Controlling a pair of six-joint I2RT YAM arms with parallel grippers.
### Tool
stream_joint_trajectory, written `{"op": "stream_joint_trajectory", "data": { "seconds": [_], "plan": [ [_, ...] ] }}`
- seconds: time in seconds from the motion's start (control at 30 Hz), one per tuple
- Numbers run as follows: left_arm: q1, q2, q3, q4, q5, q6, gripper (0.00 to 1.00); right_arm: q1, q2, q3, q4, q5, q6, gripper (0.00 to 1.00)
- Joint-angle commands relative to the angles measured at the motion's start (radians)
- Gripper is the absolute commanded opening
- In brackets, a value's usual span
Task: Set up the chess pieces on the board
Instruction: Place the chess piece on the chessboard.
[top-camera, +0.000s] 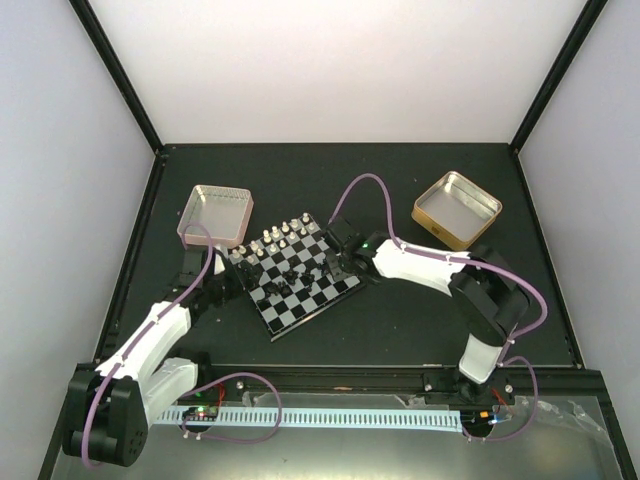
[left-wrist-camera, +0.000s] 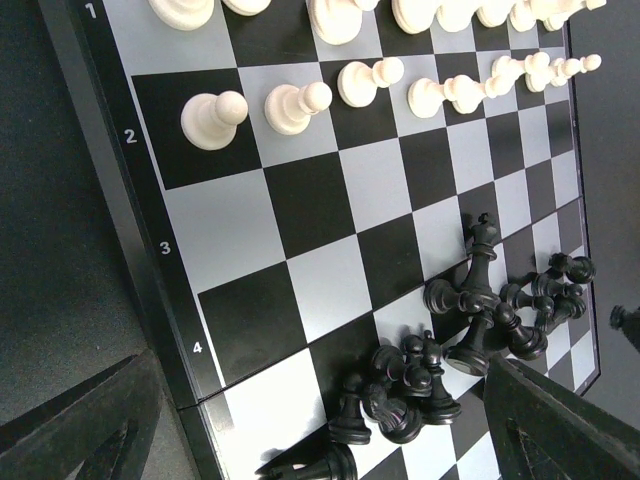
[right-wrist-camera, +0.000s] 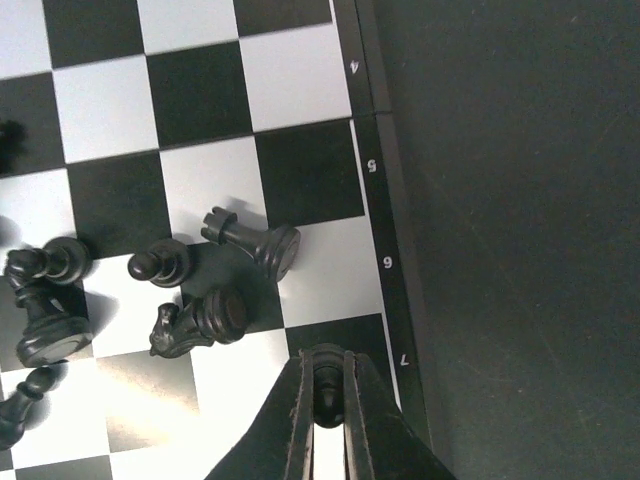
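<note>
The board (top-camera: 316, 312) lies tilted in the middle of the table. Pale chess pieces (top-camera: 275, 238) stand in two rows along its far-left side, and the pawns (left-wrist-camera: 212, 118) there are upright. Black pieces (left-wrist-camera: 470, 310) lie heaped and toppled in the middle. My left gripper (left-wrist-camera: 320, 365) hangs open over the board's left part, above a small black cluster (left-wrist-camera: 405, 385). My right gripper (right-wrist-camera: 327, 385) is shut on a small black piece (right-wrist-camera: 328, 378) above a square next to the board's numbered rim. A fallen rook (right-wrist-camera: 255, 240) and knight (right-wrist-camera: 195, 322) lie just beyond it.
A pink tin (top-camera: 215, 215) sits open off the board's far-left corner. A gold tin (top-camera: 456, 208) stands at the back right. Purple cables loop over both arms. Dark table surface (right-wrist-camera: 520, 250) runs beside the board's rim.
</note>
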Motion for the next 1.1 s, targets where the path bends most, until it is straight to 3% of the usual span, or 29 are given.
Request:
{"op": "stream_joint_trajectory", "data": {
  "seconds": [0.0, 0.43, 0.8, 1.07],
  "plan": [
    [0.008, 0.003, 0.0, 0.016, -0.016, -0.004, 0.9, -0.006, 0.036, 0.012, 0.001, -0.025, 0.028, 0.01],
    [0.007, -0.001, 0.002, 0.011, -0.015, -0.004, 0.9, -0.011, 0.078, 0.013, -0.05, -0.025, 0.058, 0.02],
    [0.007, -0.017, 0.011, 0.003, -0.011, -0.003, 0.9, -0.011, 0.018, 0.073, -0.094, -0.001, 0.066, 0.29],
    [0.007, -0.064, 0.023, -0.017, -0.009, 0.006, 0.9, 0.019, -0.013, 0.092, -0.134, -0.075, 0.06, 0.44]
  ]
}}
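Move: The right hand holds a black pawn some 4 cm above the dark edge square by the 7, which lies about 1 cm back and 1 cm right of it. Level with the board, the fallen black rook is about 3 cm left and 1 cm ahead, the fallen black knight 3 cm left and 1 cm back, and a second black pawn 5 cm left and 1 cm back. From the left hand, that square is roughly 22 cm right, 3 cm ahead and 4 cm below. Still pinching the black pawn, the right hand sets it down on the dark square beside the 7, sinking a little under 3 cm and easing about 1 cm back, with the fingers tipping some 5 degrees. After a short hold low down the fingers open to nearly half, let go of the pawn, and the hand lifts about 3 cm straight off it. ##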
